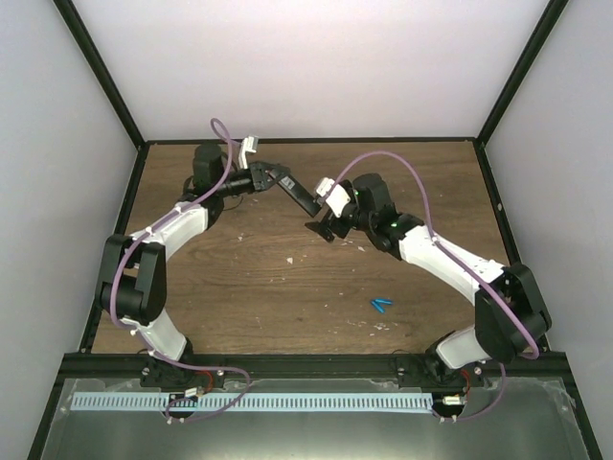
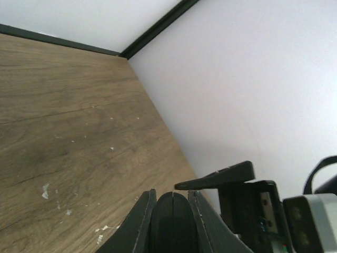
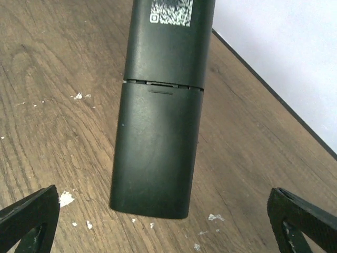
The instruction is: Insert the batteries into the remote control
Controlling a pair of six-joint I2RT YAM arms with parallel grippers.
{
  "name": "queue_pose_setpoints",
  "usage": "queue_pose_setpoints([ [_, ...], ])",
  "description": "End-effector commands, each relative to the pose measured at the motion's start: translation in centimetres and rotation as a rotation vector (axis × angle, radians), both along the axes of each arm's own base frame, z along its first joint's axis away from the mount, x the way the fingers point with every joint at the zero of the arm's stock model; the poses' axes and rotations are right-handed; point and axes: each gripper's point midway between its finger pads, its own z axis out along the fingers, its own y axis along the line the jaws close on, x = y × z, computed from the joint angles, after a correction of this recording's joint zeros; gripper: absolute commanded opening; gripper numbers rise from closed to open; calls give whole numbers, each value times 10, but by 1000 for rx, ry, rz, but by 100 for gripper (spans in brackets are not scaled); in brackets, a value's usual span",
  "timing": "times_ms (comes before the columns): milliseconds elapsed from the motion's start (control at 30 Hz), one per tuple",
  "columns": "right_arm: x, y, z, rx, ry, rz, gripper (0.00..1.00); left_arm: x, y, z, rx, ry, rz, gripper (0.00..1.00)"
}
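The remote control [image 1: 302, 196] is a slim black bar held above the back of the table, slanting down to the right. My left gripper [image 1: 276, 179] is shut on its upper end; in the left wrist view the remote's rounded end [image 2: 172, 219] sits clamped between the two fingers [image 2: 138, 224]. My right gripper [image 1: 323, 220] stands wide open around the remote's lower end. In the right wrist view the remote's back [image 3: 158, 147] faces the camera, battery cover closed, with the fingertips [image 3: 37, 211] far apart on either side and not touching it. Two blue batteries [image 1: 381, 305] lie on the table at the near right.
The wooden table [image 1: 249, 278] is scattered with small white flecks [image 3: 66, 198]. White walls with black frame rails [image 1: 498, 182] enclose it on three sides. A finger of the right gripper [image 2: 218, 178] shows in the left wrist view, close to the left fingers.
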Motion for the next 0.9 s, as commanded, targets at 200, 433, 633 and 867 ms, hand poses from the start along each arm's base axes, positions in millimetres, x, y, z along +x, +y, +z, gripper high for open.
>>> queue_pose_setpoints([
  [200, 6, 2, 8, 24, -50, -4, 95, -25, -20, 36, -17, -153, -160, 0],
  [433, 2, 6, 5, 13, -45, 29, 86, -24, -23, 32, -16, -140, -172, 0],
  [633, -3, 5, 2, -2, -42, 52, 74, -21, -25, 32, -15, -139, -179, 0],
  [867, -7, 7, -6, -23, -7, 79, 59, -16, -25, 29, -11, -131, -171, 0],
])
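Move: The left hand already holds the remote control by its far end; the remote's middle is about 4 cm back, 4 cm right and 3 cm below that hand. The waiting right gripper is some 8 cm back, 11 cm right and 5 cm lower than the left hand. From the open right hand, the remote's middle is roughly 4 cm ahead, 6 cm left and 1 cm above; the batteries lie about 19 cm back, 15 cm right and 20 cm below. The left hand keeps its hold and brings the remote's free, battery-cover end in between the right fingers, travelling about 2 cm each back, right and up while turning some 10 degrees clockwise; the sideways travel stops halfway, and only a small rise follows. The right hand stays within about half a centimetre of its place and closes from wide open to roughly three fifths, slowly at first, its fingers coming close to both long edges of the cover end without a clear grip yet. ##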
